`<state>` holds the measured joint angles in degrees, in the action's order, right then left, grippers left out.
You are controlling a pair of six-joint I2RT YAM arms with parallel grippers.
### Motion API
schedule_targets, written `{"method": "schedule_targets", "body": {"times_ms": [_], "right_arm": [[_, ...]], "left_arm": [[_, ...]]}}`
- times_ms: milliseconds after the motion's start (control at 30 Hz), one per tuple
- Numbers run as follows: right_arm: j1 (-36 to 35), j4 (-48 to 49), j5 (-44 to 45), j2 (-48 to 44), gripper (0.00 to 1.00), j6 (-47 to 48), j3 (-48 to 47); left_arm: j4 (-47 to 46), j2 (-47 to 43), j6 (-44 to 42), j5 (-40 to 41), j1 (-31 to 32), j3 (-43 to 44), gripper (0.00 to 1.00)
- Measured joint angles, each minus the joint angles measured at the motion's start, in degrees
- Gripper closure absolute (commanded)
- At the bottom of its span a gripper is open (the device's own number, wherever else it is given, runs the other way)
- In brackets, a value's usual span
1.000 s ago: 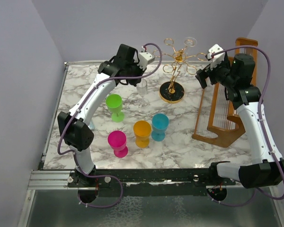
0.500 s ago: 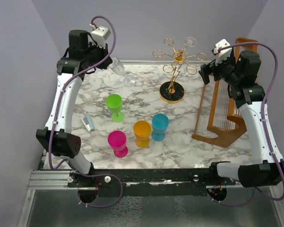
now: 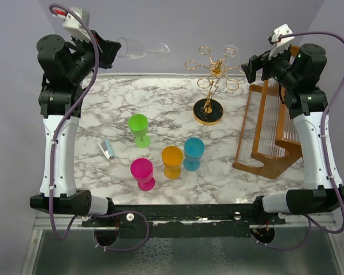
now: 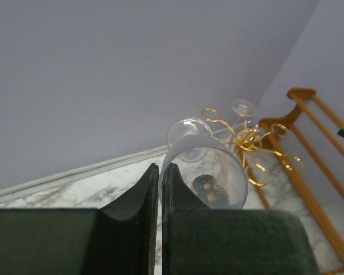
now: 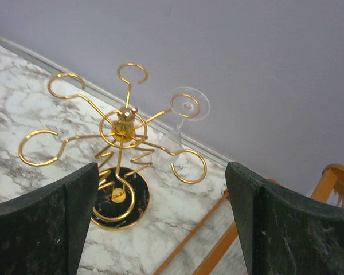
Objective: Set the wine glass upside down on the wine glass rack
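Observation:
High at the back left, my left gripper is shut on the rim of a clear wine glass. The glass lies sideways in the air with its foot toward the wine glass rack. In the left wrist view the fingers pinch the wall of the wine glass, and the gold wine glass rack shows beyond it. My right gripper hangs open just right of the rack, holding nothing. To the left of my right gripper are the wine glass rack and its black base. A second clear glass hangs upside down on one rack arm.
A brown wooden slatted frame stands at the right. Green, orange, blue and pink cups stand mid-table. A small light-blue object lies at the left.
My left arm has swung up and to the left, lifting the clear wine glass off the table and tipping it sideways. My right gripper has risen a little and stays open.

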<state>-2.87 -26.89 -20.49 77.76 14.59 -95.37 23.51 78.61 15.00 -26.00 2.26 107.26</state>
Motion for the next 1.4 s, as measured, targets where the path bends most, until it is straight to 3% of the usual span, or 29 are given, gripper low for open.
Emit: {"method": "schedule_targets", "body": {"times_ms": [267, 467, 700, 1033, 1400], "right_arm": [[0.00, 1.64, -8.13, 2.25, 0.23, -7.63, -5.95], [-0.31, 6.58, -15.56, 3.43, 0.30, -19.52, -4.68], [-4.02, 11.10, -18.16, 4.00, 0.32, -29.31, -0.42], [-8.48, 11.93, -17.25, 5.07, 0.40, -32.74, -0.57], [-9.09, 11.96, -14.14, 5.57, 0.61, -34.49, -0.85]], "left_arm": [[-13.11, 3.72, 19.17, -8.92, 0.00, 2.91, 1.00], [-19.21, 6.78, 29.31, -12.68, 0.04, 2.03, 1.00], [-20.65, 7.37, 34.05, -13.70, 0.79, -0.28, 1.00], [-21.31, 9.97, 36.96, -13.70, 5.07, -0.31, 1.00], [-21.33, 10.67, 37.18, -13.64, 8.15, -1.25, 1.00]]}}
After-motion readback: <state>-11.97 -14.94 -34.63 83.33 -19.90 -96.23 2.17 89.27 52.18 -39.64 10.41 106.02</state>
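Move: The foot of the wine glass in the left gripper is about 29 cm to the right hand's left, some 5 cm ahead and 4 cm higher. The rack's gold crown is about 11 cm ahead, 11 cm left and 11 cm below the right hand; the already racked glass is some 16 cm ahead, 7 cm left and 18 cm below. From the left hand, that crown is about 14 cm ahead, 32 cm right and 21 cm below. Still pinching the wine glass by its rim, the left hand carries it about 11 cm right towards the right gripper, rising some 5 cm and sinking back, rolling left side down and swinging clockwise. The right hand comes about 12 cm left to meet the foot, rolls left side up some 30 degrees, turns counter-clockwise, then hovers as its fingers close to about half open; no grip on the glass is visible yet. ##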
